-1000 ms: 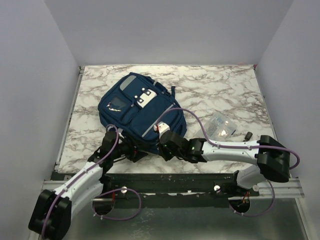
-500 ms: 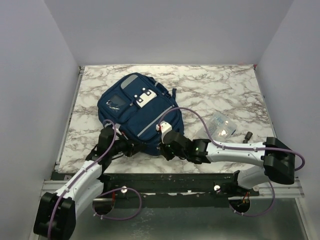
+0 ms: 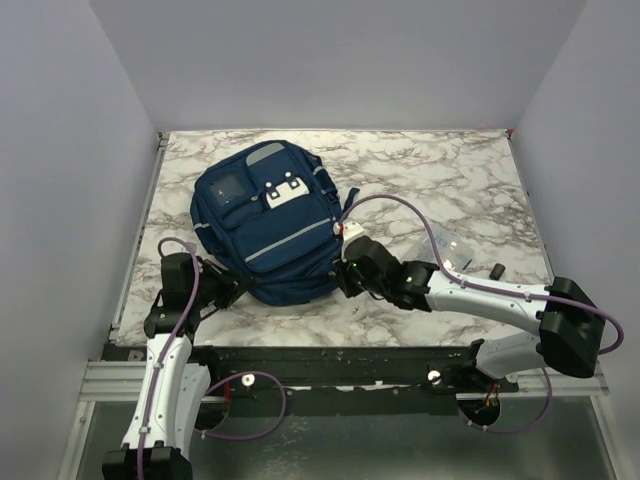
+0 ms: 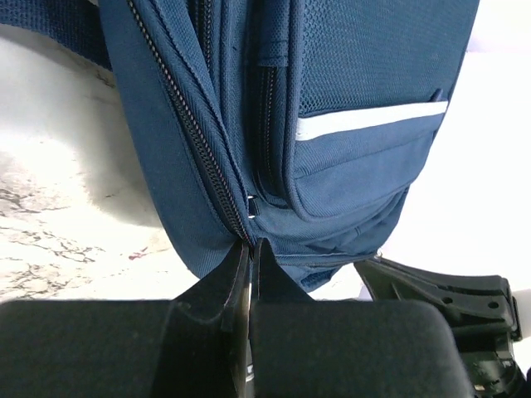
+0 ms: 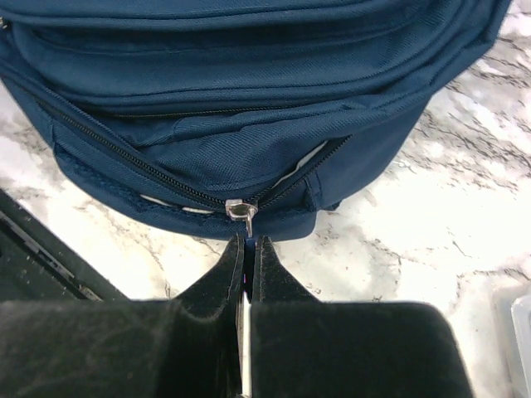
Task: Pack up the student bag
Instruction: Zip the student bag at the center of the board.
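Note:
The student bag (image 3: 265, 220), navy with pale stripes and white clips, lies flat on the marble table. My left gripper (image 3: 230, 290) is at its near-left edge. In the left wrist view that gripper (image 4: 249, 245) is shut, pinching the fabric seam beside the dark zipper (image 4: 199, 133). My right gripper (image 3: 338, 272) is at the bag's near-right corner. In the right wrist view it (image 5: 247, 242) is shut on the pull tab hanging from the silver zipper slider (image 5: 241, 208). To the right of the slider the zip gapes slightly and shows a pale lining.
A clear plastic pouch (image 3: 446, 250) lies to the right of the bag, with a small dark object (image 3: 497, 270) beside it. The pouch's corner (image 5: 518, 332) shows at the right wrist view's edge. Grey walls enclose the table on three sides.
My left gripper has shut on the bag's edge and its arm has swung left. The right gripper has moved right and farther back with the pull tab. The bag has turned and shifted back.

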`<action>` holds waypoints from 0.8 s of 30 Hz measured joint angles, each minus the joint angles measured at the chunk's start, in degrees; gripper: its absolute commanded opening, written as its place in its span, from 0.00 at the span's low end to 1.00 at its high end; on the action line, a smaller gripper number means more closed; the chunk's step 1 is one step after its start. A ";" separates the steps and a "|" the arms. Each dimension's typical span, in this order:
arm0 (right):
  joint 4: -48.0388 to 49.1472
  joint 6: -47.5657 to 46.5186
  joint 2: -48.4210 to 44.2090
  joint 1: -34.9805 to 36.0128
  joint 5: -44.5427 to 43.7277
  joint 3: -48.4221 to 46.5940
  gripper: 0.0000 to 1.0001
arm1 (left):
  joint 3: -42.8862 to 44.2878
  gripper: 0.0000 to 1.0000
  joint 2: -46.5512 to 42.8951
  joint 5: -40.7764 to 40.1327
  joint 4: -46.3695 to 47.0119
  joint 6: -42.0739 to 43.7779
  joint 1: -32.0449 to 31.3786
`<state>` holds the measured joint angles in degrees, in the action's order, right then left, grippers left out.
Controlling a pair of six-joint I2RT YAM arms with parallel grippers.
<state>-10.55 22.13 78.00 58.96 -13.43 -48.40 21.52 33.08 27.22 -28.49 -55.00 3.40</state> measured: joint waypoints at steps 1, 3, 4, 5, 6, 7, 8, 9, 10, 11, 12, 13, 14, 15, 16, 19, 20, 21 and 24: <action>0.00 -0.52 0.11 -0.17 1.22 -0.22 0.01 | 0.13 0.15 -0.07 -0.22 -0.48 0.11 0.24; -0.02 -1.49 0.26 -0.46 3.78 -0.46 0.00 | 0.11 0.36 0.09 -0.09 -0.85 0.70 0.79; -0.04 -1.86 0.39 -0.66 4.96 -0.50 0.01 | 0.11 0.43 0.20 0.17 -0.85 0.98 1.01; -0.07 -2.19 0.55 -0.98 6.08 -0.50 0.01 | 0.13 0.48 0.26 1.01 -0.76 2.05 1.33; -0.07 -2.34 0.74 -1.33 7.17 -0.48 0.01 | 0.13 0.54 0.24 1.31 -0.59 2.43 1.75; 0.07 -2.45 0.92 -1.49 8.13 -0.46 0.01 | 0.09 0.60 -0.15 1.95 -0.50 2.43 1.97; 0.24 -2.49 1.03 -1.68 8.90 -0.39 0.01 | 0.00 0.68 -0.98 2.73 -0.52 2.27 2.16; 0.24 -2.49 1.09 -1.81 9.79 -0.39 0.01 | -0.24 0.70 -2.64 3.56 -0.52 1.57 2.16; 0.26 -2.47 1.11 -1.90 10.54 -0.39 0.01 | -0.39 0.71 -3.69 4.07 -0.63 1.20 2.16; 0.28 -2.45 1.14 -1.97 11.28 -0.39 0.01 | -0.44 0.70 -5.35 4.68 -1.16 0.76 2.16; 0.39 -2.43 1.11 -1.99 11.69 -0.39 0.01 | -0.44 0.65 -6.95 5.64 -1.51 -0.22 2.16; 0.66 -2.43 1.14 -2.03 12.22 -0.31 0.01 | -0.44 0.64 -8.52 6.93 -1.60 -1.62 2.16; 1.11 -2.43 1.11 -2.05 12.61 -0.15 0.01 | -0.44 0.64 -8.94 7.56 -1.64 -2.23 2.16; 1.51 -2.40 1.11 -2.08 12.87 0.04 0.01 | -0.48 0.64 -9.11 9.09 -1.73 -3.93 2.16; 1.53 -2.40 1.11 -2.08 13.00 0.09 0.01 | -0.59 0.65 -8.96 10.54 -1.75 -5.20 2.12; 1.55 -2.43 1.11 -2.08 13.27 0.09 0.01 | -0.44 0.66 -8.09 12.28 -2.54 -8.50 -0.22; 1.57 -2.43 1.11 -2.10 13.46 0.09 0.01 | 0.57 0.66 -7.98 11.30 -3.61 -9.79 -4.07; 1.57 -2.45 1.11 -2.10 13.64 0.09 0.01 | 1.57 0.66 -7.98 10.75 -4.02 -10.19 -7.23; 1.75 -2.54 1.11 -2.08 14.19 0.09 0.01 | 8.68 0.69 -6.97 3.76 -5.01 -7.98 -21.03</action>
<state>-8.80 19.59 79.11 56.88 0.75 -48.31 30.20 26.11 30.98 -33.50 -62.98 -17.63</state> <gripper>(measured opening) 0.022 0.657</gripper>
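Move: The bag edge pinched in the left fingers is right at that hand's tips, with the zipper pull about 19 cm to its right and 3 cm farther out. The right hand already grips this pull, roughly 1 cm ahead and 1 cm left of its hand point. From the right hand, the student bag's middle is some 14 cm ahead and 13 cm left, and the clear case is about 8 cm ahead, 23 cm right and lower. The bag's zipper edge comes free of the left fingers as they open to about two-thirds. The left hand then lifts and draws back, swinging right towards the zipper pull, ending about 8 cm up, 8 cm right and 6 cm back, turned some 20 degrees clockwise. The right hand keeps its pinch on the pull, easing a few centimetres back and left while turning slightly counter-clockwise. ##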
